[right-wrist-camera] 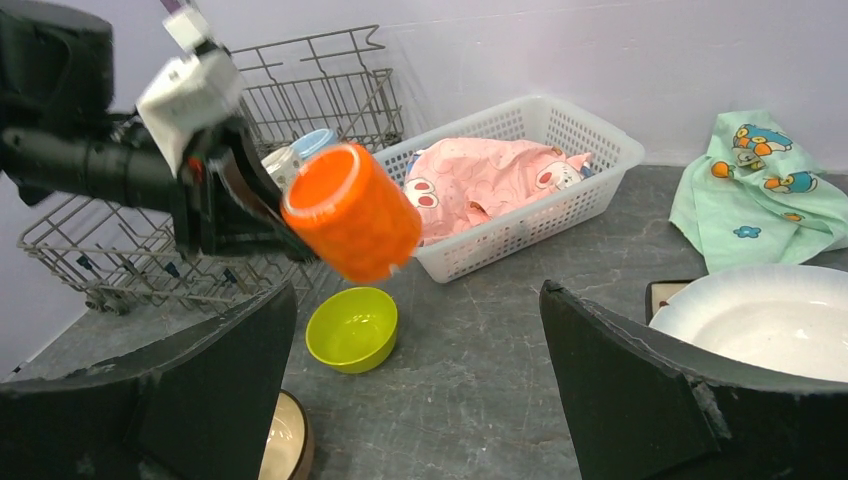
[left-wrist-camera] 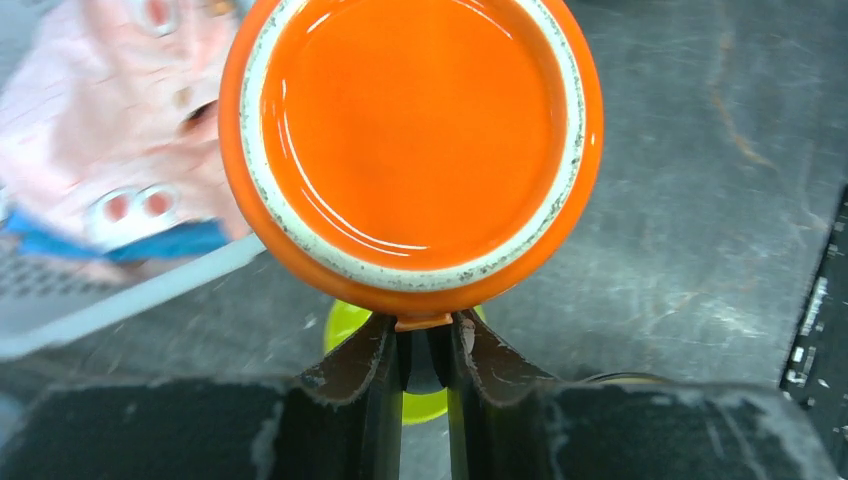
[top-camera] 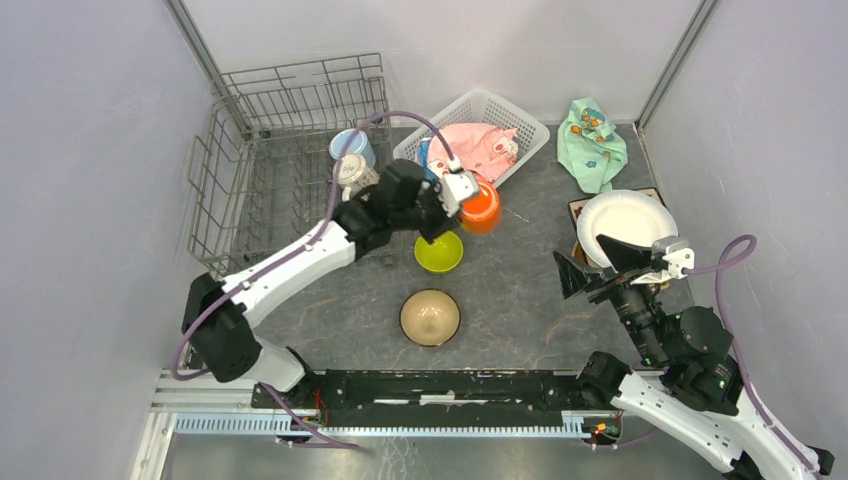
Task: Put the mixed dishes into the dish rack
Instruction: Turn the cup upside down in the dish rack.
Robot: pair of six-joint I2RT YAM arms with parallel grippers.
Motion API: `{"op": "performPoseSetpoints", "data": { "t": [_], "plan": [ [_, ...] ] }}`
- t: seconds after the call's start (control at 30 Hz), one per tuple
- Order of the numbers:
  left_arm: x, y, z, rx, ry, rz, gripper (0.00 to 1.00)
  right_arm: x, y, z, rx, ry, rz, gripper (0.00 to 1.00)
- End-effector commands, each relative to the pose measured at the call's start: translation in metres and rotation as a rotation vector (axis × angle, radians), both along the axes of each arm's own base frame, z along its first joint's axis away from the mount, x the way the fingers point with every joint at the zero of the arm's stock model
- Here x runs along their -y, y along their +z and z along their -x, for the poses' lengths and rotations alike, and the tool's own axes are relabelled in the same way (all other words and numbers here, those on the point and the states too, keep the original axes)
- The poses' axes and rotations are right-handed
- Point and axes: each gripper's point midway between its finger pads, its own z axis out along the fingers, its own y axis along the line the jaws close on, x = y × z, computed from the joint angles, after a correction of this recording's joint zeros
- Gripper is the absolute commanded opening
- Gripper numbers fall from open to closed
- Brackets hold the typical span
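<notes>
My left gripper point(top-camera: 462, 195) is shut on the handle of the orange mug point(top-camera: 481, 208), which hangs tilted on its side above the table, over the lime-green bowl point(top-camera: 439, 251). In the left wrist view the mug's base point(left-wrist-camera: 410, 140) fills the frame, with the handle pinched between the fingertips point(left-wrist-camera: 375, 350). The grey wire dish rack point(top-camera: 300, 95) stands at the back left; a light-blue mug point(top-camera: 352, 146) and a white patterned mug point(top-camera: 352, 172) sit at its right side. A tan bowl point(top-camera: 430, 317) lies nearer. My right gripper point(top-camera: 600, 265) stands open, empty, beside the white plate point(top-camera: 625, 225).
A white lattice basket point(top-camera: 520, 125) holding a pink cloth point(top-camera: 475, 145) stands behind the orange mug. A mint-green cloth point(top-camera: 592, 140) lies at the back right. The white plate rests on a dark square plate point(top-camera: 578, 210). Walls close in both sides.
</notes>
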Motion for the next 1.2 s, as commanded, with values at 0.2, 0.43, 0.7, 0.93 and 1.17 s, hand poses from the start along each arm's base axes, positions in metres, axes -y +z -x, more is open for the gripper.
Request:
{"op": "performPoseSetpoints", "data": {
  "t": [0.2, 0.43, 0.7, 0.93, 1.17],
  "plan": [
    [-0.112, 0.086, -0.044, 0.130, 0.281, 0.057, 0.02, -0.016, -0.008, -0.006, 0.000, 0.030, 0.008, 0.98],
    [-0.172, 0.081, -0.052, 0.126, 0.446, 0.030, 0.02, -0.021, -0.010, -0.008, 0.000, 0.040, 0.022, 0.98],
    [-0.220, 0.048, -0.074, 0.050, 0.634, 0.003, 0.02, -0.026, -0.013, -0.008, 0.000, 0.056, 0.022, 0.98],
    [-0.221, 0.021, -0.071, 0.072, 0.564, 0.013, 0.02, -0.025, -0.011, -0.008, 0.001, 0.055, 0.043, 0.98],
    [-0.226, -0.003, -0.076, 0.011, 0.598, -0.002, 0.02, -0.017, -0.002, -0.007, 0.021, 0.030, 0.052, 0.98]
  ]
}}
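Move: The left hand holds the upside-down orange cup by its handle. The empty rack spot it heads for lies about 19 cm left, 8 cm ahead and 11 cm below. The white mug stands some 7 cm beyond that spot and 2 cm farther left, and the green bowl is roughly 2 cm ahead, 3 cm left and 19 cm below the hand. From the right hand the spot is about 19 cm ahead, 40 cm left and 23 cm down. Leftward in one quick sweep of about 24 cm, edging forward, the left hand carries the orange cup from above the green bowl to the rack's near right part, first rising, then sinking some 10 cm from the top of its arc towards the spot before the white mug. The wrist swings about 35 degrees counter-clockwise; the fingers keep their pinch on the handle. The empty, open right hand drifts slightly left and down. ##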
